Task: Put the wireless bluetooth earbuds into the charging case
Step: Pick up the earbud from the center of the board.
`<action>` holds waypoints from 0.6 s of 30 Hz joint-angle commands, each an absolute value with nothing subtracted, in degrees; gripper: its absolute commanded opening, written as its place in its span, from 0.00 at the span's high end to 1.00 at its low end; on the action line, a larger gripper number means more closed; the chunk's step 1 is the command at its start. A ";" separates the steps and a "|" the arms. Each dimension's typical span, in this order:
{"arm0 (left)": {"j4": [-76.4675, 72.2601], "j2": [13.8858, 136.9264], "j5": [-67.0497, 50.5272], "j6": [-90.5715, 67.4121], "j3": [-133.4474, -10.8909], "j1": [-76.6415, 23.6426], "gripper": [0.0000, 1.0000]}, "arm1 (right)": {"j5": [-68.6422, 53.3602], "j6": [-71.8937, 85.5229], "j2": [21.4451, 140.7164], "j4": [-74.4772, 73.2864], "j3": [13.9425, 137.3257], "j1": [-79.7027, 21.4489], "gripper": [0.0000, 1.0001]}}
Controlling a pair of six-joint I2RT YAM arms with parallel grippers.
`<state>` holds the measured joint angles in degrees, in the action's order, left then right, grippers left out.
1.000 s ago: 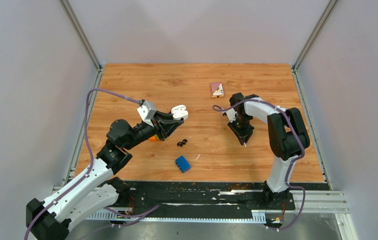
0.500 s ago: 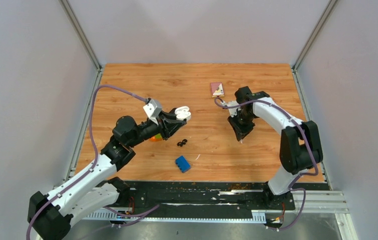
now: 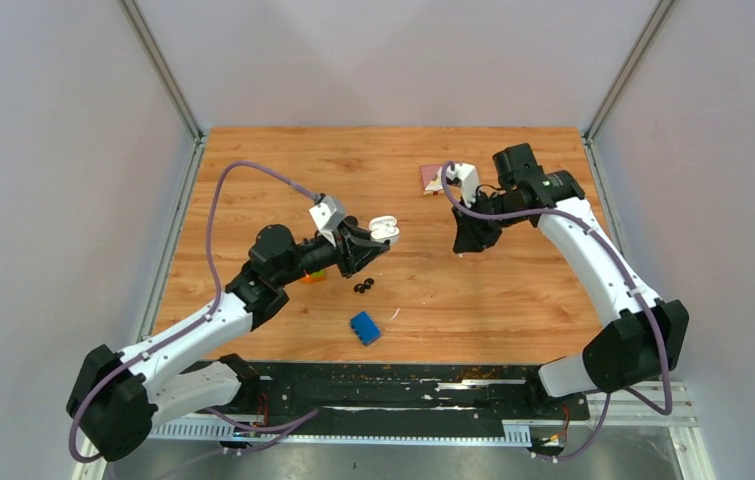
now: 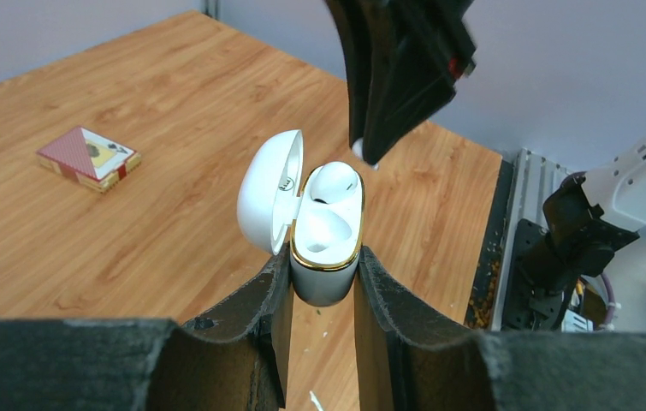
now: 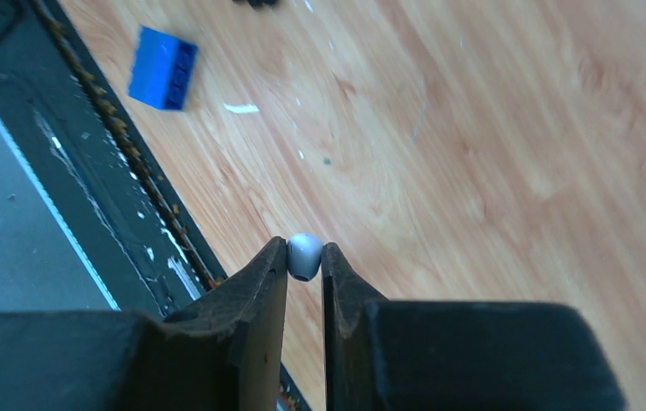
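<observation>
My left gripper (image 3: 371, 243) (image 4: 323, 272) is shut on a white charging case (image 3: 384, 229) (image 4: 328, 231) with a gold rim, held above the table with its lid (image 4: 269, 201) swung open. Between the tips of my right gripper (image 3: 466, 247) (image 5: 305, 259) sits a small white earbud (image 5: 305, 255). In the left wrist view that gripper (image 4: 400, 77) hangs just behind and above the open case, the earbud tip (image 4: 358, 152) poking out beneath it. Two black earbuds (image 3: 363, 287) lie on the wood below the case.
A blue block (image 3: 364, 327) (image 5: 162, 67) lies near the front edge, a small white scrap (image 3: 394, 313) (image 5: 240, 109) beside it. A card pack (image 3: 433, 178) (image 4: 88, 156) lies at the back. Something orange (image 3: 311, 276) shows under the left arm.
The left gripper carried the open case rightward. The right arm swung up and back, its gripper now closer to the case, still pinching the white earbud.
</observation>
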<state>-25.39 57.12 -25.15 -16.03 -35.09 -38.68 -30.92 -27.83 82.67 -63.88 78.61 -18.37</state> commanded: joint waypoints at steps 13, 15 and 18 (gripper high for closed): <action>-43.11 64.05 -27.41 -18.42 -35.28 -42.18 0.96 | -54.19 -11.97 58.72 -26.43 75.82 -19.90 1.00; -42.71 63.45 -26.88 -17.57 -35.95 -43.06 0.96 | -51.50 -10.85 56.22 -21.40 72.90 -21.60 1.00; -41.46 62.73 -27.13 -16.11 -37.07 -44.20 0.96 | -48.88 -10.74 55.38 -18.15 71.37 -24.33 1.00</action>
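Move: The charging case, open in the left fingers, lies about 15 cm left of the right hand, level with it front to back and 9 cm higher. On the table, some 18 cm below the right hand, the black tips lie 21 cm left and 1 cm ahead, the blue block 21 cm left and 9 cm back. For the left hand, the earbud in the right fingers is about 17 cm right, 9 cm lower, straight across. Right hand raises the held earbud about 20 cm, swinging level; left hand brings the case 3 cm right. ##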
